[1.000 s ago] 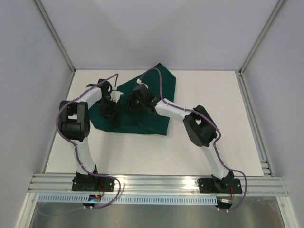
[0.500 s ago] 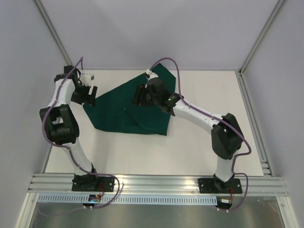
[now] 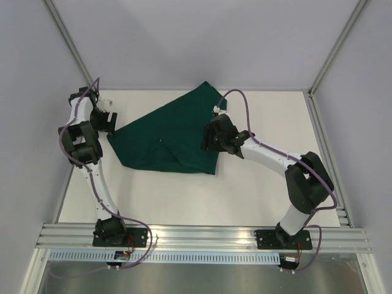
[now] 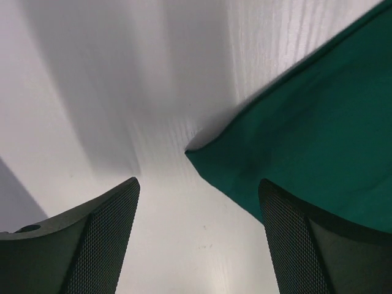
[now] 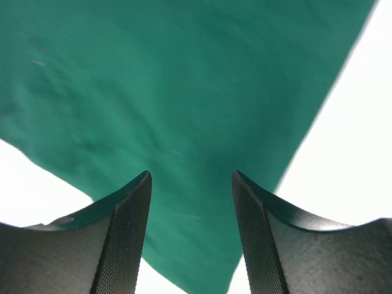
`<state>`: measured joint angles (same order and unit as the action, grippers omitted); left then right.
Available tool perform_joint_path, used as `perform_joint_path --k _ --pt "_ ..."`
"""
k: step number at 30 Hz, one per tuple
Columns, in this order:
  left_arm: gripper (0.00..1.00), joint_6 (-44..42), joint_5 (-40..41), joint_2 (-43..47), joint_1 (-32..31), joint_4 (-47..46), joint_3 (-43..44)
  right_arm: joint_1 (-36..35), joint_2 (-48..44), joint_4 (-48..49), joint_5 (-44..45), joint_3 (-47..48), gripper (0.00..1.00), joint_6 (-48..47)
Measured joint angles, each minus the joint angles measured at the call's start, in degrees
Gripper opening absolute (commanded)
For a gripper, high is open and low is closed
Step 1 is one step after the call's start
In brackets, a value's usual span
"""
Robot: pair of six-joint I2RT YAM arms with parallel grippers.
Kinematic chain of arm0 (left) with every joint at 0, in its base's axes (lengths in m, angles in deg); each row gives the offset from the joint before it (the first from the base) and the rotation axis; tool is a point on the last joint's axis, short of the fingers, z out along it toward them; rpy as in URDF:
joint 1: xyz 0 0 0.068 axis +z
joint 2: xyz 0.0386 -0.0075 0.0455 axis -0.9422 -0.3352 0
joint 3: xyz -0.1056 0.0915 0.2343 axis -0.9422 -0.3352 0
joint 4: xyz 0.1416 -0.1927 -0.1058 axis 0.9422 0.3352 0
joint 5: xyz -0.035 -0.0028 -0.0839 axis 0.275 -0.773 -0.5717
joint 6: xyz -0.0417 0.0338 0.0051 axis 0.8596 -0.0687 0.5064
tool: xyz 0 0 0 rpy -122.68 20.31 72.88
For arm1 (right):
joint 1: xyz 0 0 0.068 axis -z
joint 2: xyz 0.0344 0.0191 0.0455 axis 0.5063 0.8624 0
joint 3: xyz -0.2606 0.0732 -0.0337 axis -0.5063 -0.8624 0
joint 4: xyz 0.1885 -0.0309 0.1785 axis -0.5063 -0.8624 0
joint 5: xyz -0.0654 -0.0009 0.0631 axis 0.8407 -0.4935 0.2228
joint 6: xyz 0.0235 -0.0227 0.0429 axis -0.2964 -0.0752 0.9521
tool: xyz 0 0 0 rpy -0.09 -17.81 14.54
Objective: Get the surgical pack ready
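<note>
The surgical pack shows only as a dark green cloth (image 3: 171, 138), folded flat into a rough triangle on the white table. My left gripper (image 3: 107, 122) hovers at the cloth's left corner. In the left wrist view it (image 4: 199, 239) is open over bare table, with the cloth's corner (image 4: 294, 141) ahead and running under the right finger. My right gripper (image 3: 211, 139) hangs over the cloth's right edge. From the right wrist it (image 5: 190, 233) is open with nothing between the fingers and the cloth (image 5: 184, 92) below.
White enclosure walls with aluminium posts (image 3: 70, 52) stand close to the left arm and at the back right. An aluminium rail (image 3: 202, 236) runs along the near edge. Bare white tabletop (image 3: 184, 199) lies in front of the cloth.
Both arms have left the middle of the cloth: the left swung out to the far left corner, the right drew back to the right edge. Both jaws opened wider. The cloth now lies flatter.
</note>
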<state>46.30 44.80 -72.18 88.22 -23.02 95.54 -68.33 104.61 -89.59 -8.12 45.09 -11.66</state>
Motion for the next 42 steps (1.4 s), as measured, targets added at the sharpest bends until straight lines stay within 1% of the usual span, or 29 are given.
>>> perform_joint_path --k 1,2,3,6,9,13,14,15,16,18,24,28,33,35,38,42 --pt "0.85 0.09 -0.17 -1.18 0.15 0.46 0.55 0.20 -0.09 -0.37 0.24 -0.59 0.57 -0.04" --pt "0.80 0.24 -0.44 -2.27 0.26 1.07 0.98 0.31 -0.09 -0.90 0.48 -1.03 0.57 -0.11" --pt "0.78 0.35 -0.66 -2.99 0.33 1.55 1.03 0.44 -0.09 -1.25 0.81 -1.31 0.57 -0.22" --pt "0.70 0.66 -2.25 -3.02 0.28 2.95 1.33 0.72 -0.22 -2.23 1.84 -1.51 0.56 -0.28" --pt "0.62 0.50 -3.19 -2.49 -0.17 2.97 -0.22 1.07 -0.55 -2.73 2.56 -1.51 0.56 -0.31" --pt "0.46 0.44 -3.23 -1.29 -1.16 2.89 -2.86 1.77 -1.11 -2.78 3.21 -1.51 0.56 -0.37" --pt "0.35 0.46 -3.13 -1.22 -1.29 2.91 -3.04 1.99 -1.31 -2.78 3.41 -1.53 0.56 -0.44" --pt "0.29 0.37 -3.02 -1.22 -1.36 2.91 -3.06 2.19 -1.66 -2.78 3.63 -1.64 0.56 -0.48" --pt "0.10 0.37 -3.08 -1.25 -1.40 2.82 -3.08 2.38 -1.95 -2.78 3.76 -1.77 0.56 -0.50" --pt "0.00 0.55 -3.26 -1.25 -1.38 2.75 -3.30 2.82 -3.02 -2.75 4.02 -2.38 0.56 -0.57" --pt "0.00 0.50 -3.06 -1.20 -1.55 2.64 -3.39 4.20 -5.79 -2.73 4.26 -5.18 0.56 -0.66" --pt "0.00 0.50 -3.30 1.55 -1.55 -0.68 -7.54 4.85 -6.82 -2.73 4.46 -6.95 0.56 -0.66" --pt "0.00 0.46 -3.67 8.48 -2.16 -3.87 -13.38 5.11 -8.04 -2.69 4.63 -8.46 0.56 -0.68" --pt "0.00 0.42 -4.35 11.78 -2.99 -4.09 -14.25 5.11 -8.07 -2.67 4.61 -8.46 0.56 -0.66" --pt "0.00 0.42 -6.23 17.27 -5.57 -4.17 -14.56 5.11 -7.50 -1.95 4.35 -8.44 0.57 -0.68" --pt "0.00 0.48 -9.18 22.58 -10.23 -3.78 -14.56 5.14 -3.30 -1.01 3.13 -6.69 0.59 -1.20"
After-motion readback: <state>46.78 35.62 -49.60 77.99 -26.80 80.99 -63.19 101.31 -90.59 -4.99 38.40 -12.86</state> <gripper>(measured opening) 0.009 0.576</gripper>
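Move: Just under the left hand, some 3 cm down and about 1 cm back and to its right, lies the green cloth's left corner. From that hand the folded flap's tip is about 21 cm right and 4 cm back, the cloth's near-left bend 6 cm right and 14 cm back. The right hand hovers about 10 cm above the cloth, its right edge 4 cm to the right and level with it, its near-right corner 3 cm right and 10 cm back. Settling about 2 cm lower while edging back and right onto the cloth, the left hand shuts its open fingers just inside the corner, pinches it, then lifts about 12 cm and sweeps right towards the flap's tip, tilting its fingertips forward. The right hand, still open, drifts about 7 cm right across the cloth's right edge, then starts down. ##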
